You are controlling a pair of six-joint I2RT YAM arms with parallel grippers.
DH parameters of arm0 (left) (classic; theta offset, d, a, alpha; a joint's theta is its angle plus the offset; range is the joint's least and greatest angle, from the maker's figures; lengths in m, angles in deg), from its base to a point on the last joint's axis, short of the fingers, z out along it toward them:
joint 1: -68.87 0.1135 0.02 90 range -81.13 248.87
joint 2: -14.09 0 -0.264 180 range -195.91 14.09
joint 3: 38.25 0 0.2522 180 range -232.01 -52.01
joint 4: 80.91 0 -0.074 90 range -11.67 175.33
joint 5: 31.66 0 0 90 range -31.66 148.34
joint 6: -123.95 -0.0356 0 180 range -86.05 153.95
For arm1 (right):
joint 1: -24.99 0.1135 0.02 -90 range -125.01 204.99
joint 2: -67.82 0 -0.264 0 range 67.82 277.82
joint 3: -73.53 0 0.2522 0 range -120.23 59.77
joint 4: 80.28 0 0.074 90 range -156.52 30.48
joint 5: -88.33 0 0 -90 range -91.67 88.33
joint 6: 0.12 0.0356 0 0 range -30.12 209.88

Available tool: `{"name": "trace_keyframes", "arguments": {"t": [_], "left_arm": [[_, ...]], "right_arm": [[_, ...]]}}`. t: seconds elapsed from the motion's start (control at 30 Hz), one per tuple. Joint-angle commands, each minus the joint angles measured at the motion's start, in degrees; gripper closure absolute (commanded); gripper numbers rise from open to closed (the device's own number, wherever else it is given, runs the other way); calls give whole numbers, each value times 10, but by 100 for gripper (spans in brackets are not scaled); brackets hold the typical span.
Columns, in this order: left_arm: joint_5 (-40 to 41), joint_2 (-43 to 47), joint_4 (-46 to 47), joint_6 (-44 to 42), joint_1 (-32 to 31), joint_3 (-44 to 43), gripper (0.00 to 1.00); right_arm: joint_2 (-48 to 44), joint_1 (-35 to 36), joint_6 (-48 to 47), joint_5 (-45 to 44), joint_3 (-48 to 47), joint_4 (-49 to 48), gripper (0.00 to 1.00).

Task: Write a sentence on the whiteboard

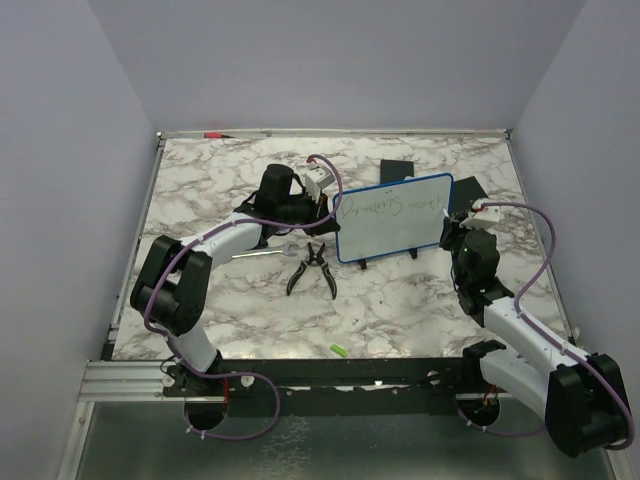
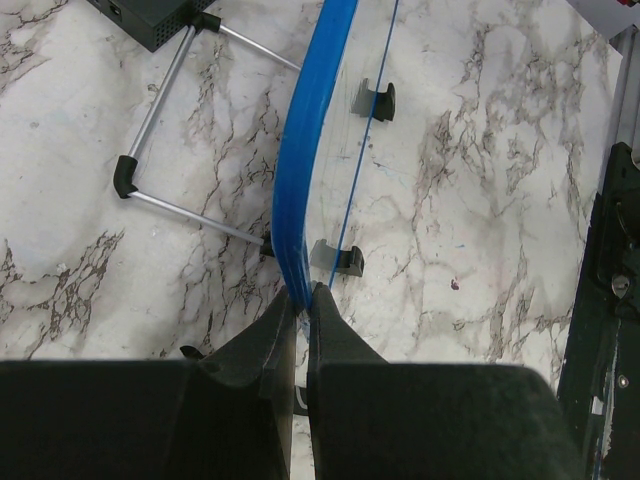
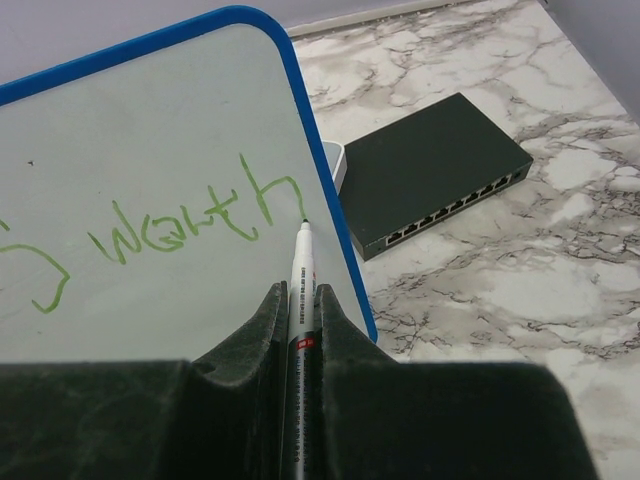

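Observation:
The whiteboard (image 1: 395, 225) stands upright on small black feet at mid-table, blue-framed. The sentence (image 1: 390, 205) runs across it in green; in the right wrist view its last word (image 3: 180, 235) reads like "worth". My left gripper (image 1: 325, 205) is shut on the board's left edge, and the left wrist view shows the blue frame (image 2: 305, 150) pinched between the fingertips (image 2: 302, 293). My right gripper (image 3: 300, 290) is shut on a white marker (image 3: 301, 255). The marker's tip is at the board's face just below and right of the last green letter.
Black pliers (image 1: 312, 268) lie in front of the board's left end. A black network switch (image 3: 435, 170) lies behind the board on the right. A wire stand (image 2: 160, 130) lies behind the board. A small green cap (image 1: 339, 349) rests near the front edge.

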Motion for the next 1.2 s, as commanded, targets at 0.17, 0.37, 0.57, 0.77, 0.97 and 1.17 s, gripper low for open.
{"name": "trace_keyframes", "arguments": {"t": [0.17,0.37,0.57,0.77,0.97,1.17], "left_arm": [[24,11,-17,-8,-8,-2,100],[24,10,-18,-5,-9,-1,100],[26,9,-17,4,-10,0,100],[28,11,-17,11,-12,1,100],[28,14,-20,13,-13,2,100],[34,14,-27,13,-13,0,100]], "right_arm": [[-13,-2,4,13,8,20,99],[-28,-2,1,12,8,23,99],[-60,-2,11,20,2,45,99],[-120,-2,30,9,-15,117,99],[-175,-2,45,23,-40,182,99],[-188,-2,50,121,-80,227,99]]}}
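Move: The right hand holds the pen with its tip on the whiteboard at the end of the "h", about 5 cm ahead of the right fingers, straight on and 1 cm up. The board's right blue edge is 2 cm to the right of that end; the whiteboard's middle lies some 12 cm left of the hand and 3 cm ahead, about level. The black box is roughly 18 cm ahead, 9 cm right, 14 cm below. From the left hand, the "h" end lies 26 cm right, 4 cm ahead. The pen tip comes off the end of the "h": the right hand barely stirs at first, then draws back from the whiteboard and up with growing speed, about 6.5 cm up and 3.5 cm back. The fingers keep the pen while the wrist tips up and rolls slightly, about 5 degrees each. The left hand stays put, still pinching the board's left edge. ##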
